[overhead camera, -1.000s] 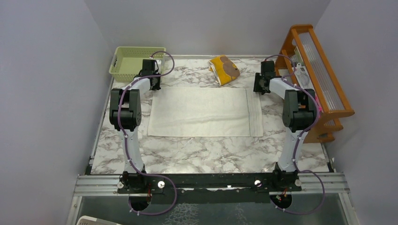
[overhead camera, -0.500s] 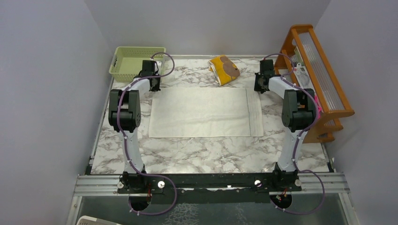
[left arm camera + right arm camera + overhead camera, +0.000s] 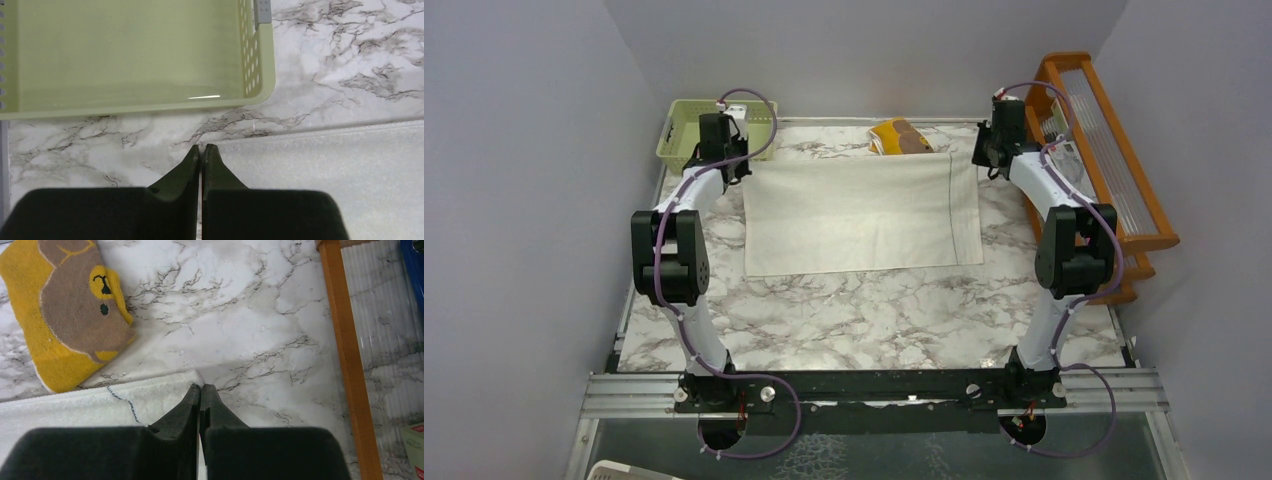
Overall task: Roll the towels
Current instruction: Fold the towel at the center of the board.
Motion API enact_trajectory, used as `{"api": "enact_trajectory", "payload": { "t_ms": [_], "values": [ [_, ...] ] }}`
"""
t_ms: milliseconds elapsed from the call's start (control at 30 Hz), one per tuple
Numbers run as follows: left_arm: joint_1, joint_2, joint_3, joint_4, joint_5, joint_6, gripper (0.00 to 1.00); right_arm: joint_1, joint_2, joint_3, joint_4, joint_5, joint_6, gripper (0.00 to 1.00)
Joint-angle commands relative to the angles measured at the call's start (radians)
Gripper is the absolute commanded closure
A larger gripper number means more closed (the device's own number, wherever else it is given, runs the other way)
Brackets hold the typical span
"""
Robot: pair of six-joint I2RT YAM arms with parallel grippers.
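The cream-white towel [image 3: 854, 215] lies spread across the table's middle, its far edge raised off the marble. My left gripper [image 3: 743, 164] is shut on its far left corner [image 3: 220, 150]. My right gripper [image 3: 974, 158] is shut on its far right corner [image 3: 185, 382]. In each wrist view the fingertips, left gripper [image 3: 201, 148] and right gripper [image 3: 201, 387], meet right at the towel's corner. The mustard-yellow towel with a brown patch [image 3: 900, 135] [image 3: 70, 315] lies folded at the back, partly hidden behind the raised white edge.
A pale green basket [image 3: 686, 128] [image 3: 260, 75] stands at the back left, just beyond the left gripper. A wooden rack [image 3: 1104, 160] [image 3: 345, 355] lines the right side, close to the right arm. Grey walls enclose the marble table [image 3: 854, 320].
Both grippers have shut on the white towel's far corners and risen toward the back. The towel's far edge has lifted and now covers part of the yellow towel.
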Motion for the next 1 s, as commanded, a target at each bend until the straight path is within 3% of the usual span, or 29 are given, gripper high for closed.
{"api": "enact_trajectory", "payload": {
  "t_ms": [0, 200, 400, 600, 967],
  "values": [
    [0.045, -0.023, 0.0, 0.089, 0.024, 0.016, 1.0, -0.014, -0.009, 0.041, 0.001, 0.047, 0.024, 0.99],
    [0.051, -0.065, -0.082, 0.132, 0.087, 0.001, 1.0, -0.014, -0.061, -0.026, 0.017, 0.07, 0.083, 0.99],
    [0.052, -0.173, -0.289, 0.18, 0.066, -0.084, 1.0, -0.014, -0.229, -0.255, 0.092, 0.022, 0.184, 0.99],
    [0.051, -0.254, -0.382, 0.116, 0.048, -0.177, 1.0, -0.014, -0.372, -0.451, 0.126, -0.022, 0.245, 0.99],
    [0.051, -0.424, -0.573, 0.105, 0.067, -0.271, 1.0, -0.03, -0.442, -0.618, 0.099, 0.018, 0.237, 0.99]
  ]
}}
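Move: Out in front of both hands' carry lies the near edge of the white towel, whose far corners they already hold pinched and lifted: its near-left corner is about 21 cm back, 1 cm left and 10 cm below the left hand, its near-right corner about 21 cm back, 2 cm right and 11 cm below the right. The green basket stands some 12 cm ahead and 8 cm left of the left hand; the folded yellow towel lies 8 cm ahead and 17 cm left of the right hand. Keeping shut on the white towel's two far corners, both hands lift barely a centimetre, then swing back together some 12 to 13 cm towards its near edge, sinking 3 to 5 cm as they go; the right hand stays level at first and dips late. The wrists roll outward about 10 degrees, the left hand's left side going down and the right hand's left side up. ##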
